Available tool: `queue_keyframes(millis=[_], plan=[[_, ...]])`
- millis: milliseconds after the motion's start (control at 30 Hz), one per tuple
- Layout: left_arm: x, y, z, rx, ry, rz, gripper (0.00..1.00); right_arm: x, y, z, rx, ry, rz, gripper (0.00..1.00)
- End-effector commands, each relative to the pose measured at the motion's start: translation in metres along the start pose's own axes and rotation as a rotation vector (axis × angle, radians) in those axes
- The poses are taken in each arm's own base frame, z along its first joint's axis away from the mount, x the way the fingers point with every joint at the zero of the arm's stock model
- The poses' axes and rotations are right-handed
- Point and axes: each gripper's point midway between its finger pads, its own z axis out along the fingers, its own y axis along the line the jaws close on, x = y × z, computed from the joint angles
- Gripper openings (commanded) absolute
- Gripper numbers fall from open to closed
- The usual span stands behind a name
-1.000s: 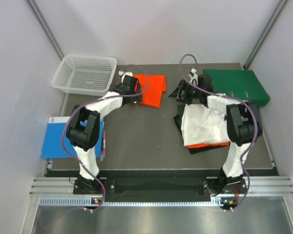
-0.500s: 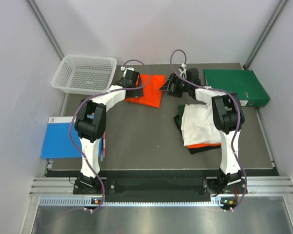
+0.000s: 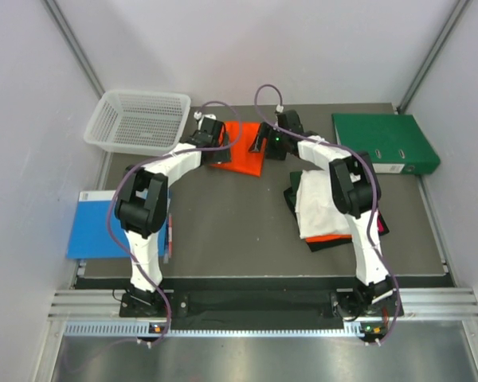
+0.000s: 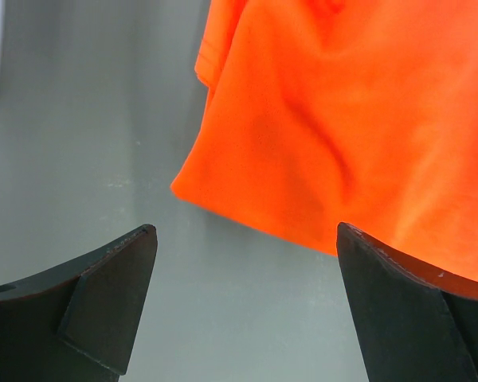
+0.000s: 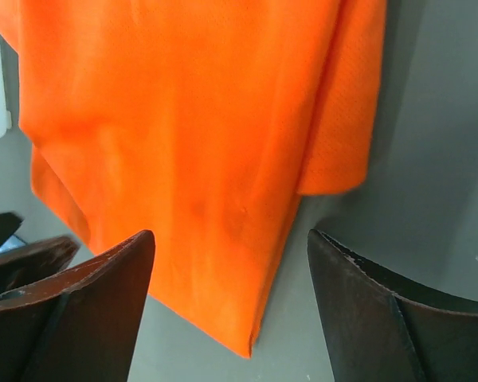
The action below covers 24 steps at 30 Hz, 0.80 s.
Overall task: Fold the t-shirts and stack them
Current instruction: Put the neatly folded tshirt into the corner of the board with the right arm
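A folded orange t-shirt (image 3: 243, 149) lies flat at the back middle of the table; it also shows in the left wrist view (image 4: 342, 119) and the right wrist view (image 5: 191, 143). My left gripper (image 3: 214, 148) is open and empty at the shirt's left edge, over its near corner (image 4: 247, 263). My right gripper (image 3: 263, 143) is open and empty at the shirt's right edge, straddling a corner (image 5: 231, 270). A stack of folded shirts, white (image 3: 327, 205) on top of orange (image 3: 334, 237) and black, lies at the right.
A white mesh basket (image 3: 139, 121) stands at the back left. A green binder (image 3: 385, 142) lies at the back right. A blue folder (image 3: 88, 225) lies at the left edge. Grey walls close in on three sides.
My right gripper has swung left from the white stack to the orange shirt's right edge. My left gripper has stayed at the shirt's left edge, shifting slightly.
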Motion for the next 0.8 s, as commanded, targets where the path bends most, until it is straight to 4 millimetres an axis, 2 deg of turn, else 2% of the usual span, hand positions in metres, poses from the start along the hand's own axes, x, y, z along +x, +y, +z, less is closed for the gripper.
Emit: queue_keyframes(millis=[0,33,67,100,133,167,200,233,267,300,333,400,467,500,533,567,600,633,667,700,733,767], plan=[[-0.048,-0.002,-0.045,0.050,-0.143,-0.031,0.99,0.014,-0.013,0.022,0.078,0.021,-0.006,0.76],[-0.050,-0.002,-0.050,0.054,-0.152,-0.034,0.99,0.022,-0.020,0.030,0.098,0.042,-0.001,0.76],[-0.055,0.000,-0.058,0.060,-0.166,-0.043,0.99,0.028,-0.017,0.035,0.102,0.054,-0.005,0.74],[-0.057,-0.001,-0.063,0.067,-0.175,-0.046,0.99,0.021,-0.010,0.038,0.096,0.041,-0.012,0.67],[-0.061,-0.001,-0.069,0.074,-0.186,-0.048,0.99,0.033,-0.019,0.045,0.131,0.078,-0.005,0.61],[-0.068,0.000,-0.080,0.085,-0.208,-0.054,0.99,0.040,-0.017,0.051,0.141,0.094,-0.010,0.49],[-0.071,0.000,-0.086,0.094,-0.218,-0.059,0.99,0.032,-0.006,0.052,0.124,0.082,-0.020,0.44],[-0.076,0.001,-0.093,0.101,-0.232,-0.060,0.99,0.038,-0.014,0.054,0.177,0.092,-0.036,0.32],[-0.083,0.002,-0.106,0.113,-0.257,-0.068,0.99,0.042,-0.012,0.056,0.188,0.096,-0.053,0.26],[-0.087,0.003,-0.114,0.120,-0.273,-0.074,0.99,0.035,-0.004,0.055,0.182,0.085,-0.062,0.21],[-0.095,0.004,-0.128,0.135,-0.302,-0.077,0.99,0.043,-0.012,0.054,0.213,0.122,-0.067,0.11],[-0.100,0.007,-0.141,0.140,-0.324,-0.081,0.99,0.043,-0.011,0.049,0.227,0.131,-0.084,0.00],[-0.105,0.012,-0.155,0.139,-0.351,-0.089,0.99,0.036,-0.012,0.034,0.265,0.117,-0.118,0.00],[-0.106,0.014,-0.160,0.136,-0.358,-0.090,0.99,0.044,-0.022,0.029,0.290,0.136,-0.127,0.00],[-0.106,0.016,-0.163,0.132,-0.361,-0.091,0.99,0.032,-0.014,0.014,0.289,0.101,-0.158,0.00],[-0.107,0.021,-0.168,0.120,-0.366,-0.096,0.99,0.032,-0.015,0.007,0.298,0.097,-0.168,0.00],[-0.107,0.023,-0.170,0.114,-0.366,-0.096,0.99,0.046,-0.025,0.001,0.319,0.129,-0.178,0.00],[-0.106,0.025,-0.171,0.107,-0.367,-0.100,0.99,0.031,-0.019,-0.016,0.329,0.082,-0.204,0.00],[-0.107,0.028,-0.176,0.104,-0.375,-0.103,0.99,0.031,-0.019,-0.024,0.336,0.077,-0.216,0.00],[-0.106,0.030,-0.176,0.099,-0.375,-0.104,0.99,0.042,-0.028,-0.030,0.351,0.101,-0.240,0.00],[-0.104,0.032,-0.176,0.093,-0.374,-0.103,0.99,0.033,-0.019,-0.045,0.345,0.073,-0.253,0.00],[-0.104,0.034,-0.179,0.090,-0.377,-0.106,0.99,0.033,-0.021,-0.051,0.352,0.075,-0.261,0.00]])
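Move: The folded orange t-shirt is just below the open right hand, its middle about 7 cm to the left and 1 cm farther out, some 2 cm down, so its right edge is nearest. The white t-shirt on the board's stack lies about 19 cm right and 17 cm back; the white basket stands roughly 36 cm left and 7 cm ahead. From the left hand, the orange t-shirt's middle is some 5 cm right, 2 cm ahead and 4 cm below. The right fingers close nearly fully on the orange t-shirt's right edge and pinch a gathered fold of it, after sliding about 4 cm forward and left and sinking slightly; still pinching, the hand then drags back and right at the same low height, rolling its left side down. The left hand, fingers staying open, climbs some 20 cm clear of the t-shirt's left side, easing back a little and tipping up. ##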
